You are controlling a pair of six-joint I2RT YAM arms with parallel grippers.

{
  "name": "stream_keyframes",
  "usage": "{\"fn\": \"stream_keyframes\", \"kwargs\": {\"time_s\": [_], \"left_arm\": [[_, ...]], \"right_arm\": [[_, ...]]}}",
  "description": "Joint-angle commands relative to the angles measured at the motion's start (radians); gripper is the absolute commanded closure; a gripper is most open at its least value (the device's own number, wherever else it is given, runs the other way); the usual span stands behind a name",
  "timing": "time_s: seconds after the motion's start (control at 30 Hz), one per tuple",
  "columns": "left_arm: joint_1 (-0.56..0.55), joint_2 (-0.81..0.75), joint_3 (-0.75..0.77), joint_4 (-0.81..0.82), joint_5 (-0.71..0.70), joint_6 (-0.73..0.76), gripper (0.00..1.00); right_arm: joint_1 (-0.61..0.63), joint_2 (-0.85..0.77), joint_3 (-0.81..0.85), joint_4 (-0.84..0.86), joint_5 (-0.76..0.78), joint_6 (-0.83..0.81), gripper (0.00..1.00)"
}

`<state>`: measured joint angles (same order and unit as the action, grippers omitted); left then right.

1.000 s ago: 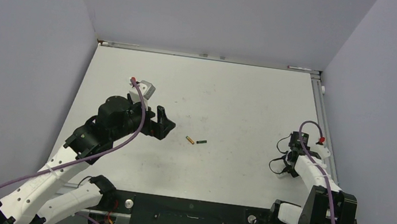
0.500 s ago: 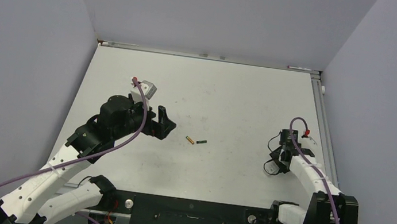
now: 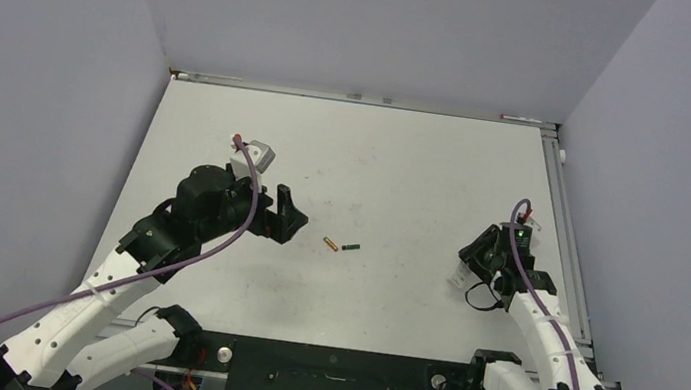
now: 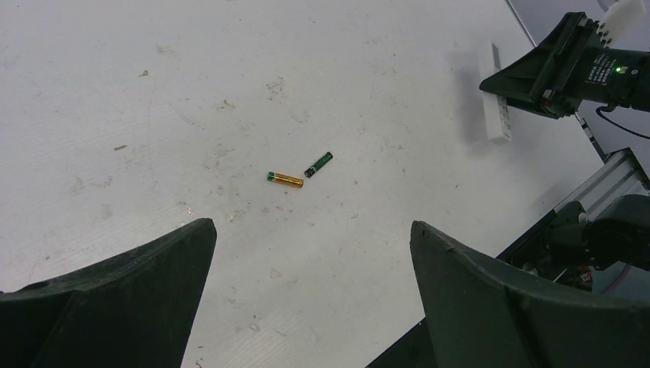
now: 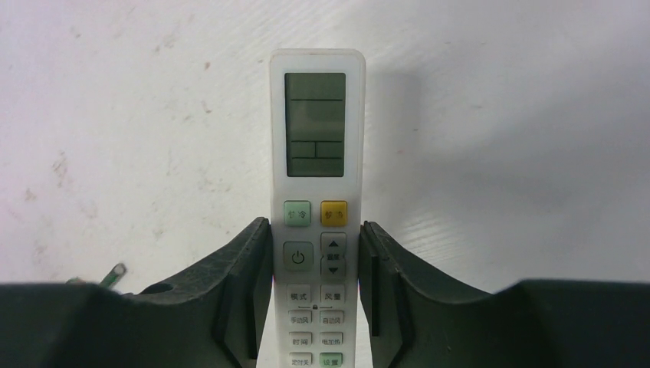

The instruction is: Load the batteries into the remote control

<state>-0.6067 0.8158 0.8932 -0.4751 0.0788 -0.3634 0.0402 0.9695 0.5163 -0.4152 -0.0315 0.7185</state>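
A slim white remote control (image 5: pixel 315 199) with a grey screen and small buttons faces the right wrist camera, and my right gripper (image 5: pixel 316 253) is shut on its two long sides. From above, the remote (image 3: pixel 464 271) sticks out of the right gripper (image 3: pixel 480 260) near the table's right side. Two batteries lie end to end mid-table: a yellow-gold one (image 3: pixel 330 244) (image 4: pixel 285 179) and a dark green one (image 3: pixel 351 248) (image 4: pixel 318 164). My left gripper (image 3: pixel 284 215) (image 4: pixel 312 234) hovers open just left of them, nothing between its fingers.
The white table (image 3: pixel 405 173) is bordered by grey walls, with a metal rail (image 3: pixel 568 234) along its right edge. The arm bases and a black panel (image 3: pixel 328 374) line the near edge.
My right arm has swung leftward and turned, carrying the remote in from the right edge. The left arm and both batteries have stayed where they were.
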Motion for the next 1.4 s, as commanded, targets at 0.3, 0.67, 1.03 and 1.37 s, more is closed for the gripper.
{"fn": "stream_keyframes", "kwargs": {"time_s": [0.3, 0.67, 1.03, 1.37], "left_arm": [[0.007, 0.015, 0.026, 0.05, 0.051, -0.037, 0.04], [0.007, 0.045, -0.006, 0.082, 0.18, -0.22, 0.04], [0.008, 0.127, -0.005, -0.006, 0.353, -0.319, 0.04], [0.012, 0.132, -0.099, 0.004, 0.472, -0.371, 0.04]], "right_arm": [[0.028, -0.067, 0.038, 0.122, -0.407, -0.21, 0.91], [0.237, -0.086, 0.117, 0.076, -0.443, -0.339, 0.91], [0.624, 0.003, 0.212, 0.089, -0.228, -0.418, 0.91], [0.949, 0.056, 0.261, 0.116, -0.008, -0.621, 0.91]]}}
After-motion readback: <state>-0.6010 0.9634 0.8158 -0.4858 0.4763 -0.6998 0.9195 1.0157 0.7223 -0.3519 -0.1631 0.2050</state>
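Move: The remote, already pinched in the right fingers, lies roughly 41 cm to the right of the open left hand, about 1 cm ahead and 19 cm lower. From the right hand, the waiting left gripper is some 40 cm to the left, 2 cm back and 18 cm up; the gold battery lies about 32 cm left, 4 cm ahead and 7 cm down, with the green battery 5 cm to its right. Keeping its pinch on the remote, the right hand sweeps some 22 cm left towards the open left gripper, drawing back about 10 cm and rising 8 cm while turning roughly 75 degrees counter-clockwise. The left hand, fingers staying wide, comes to meet the remote, first easing right, then also back and down, about 5 cm each way, its fingers tipping down some 30 degrees. ##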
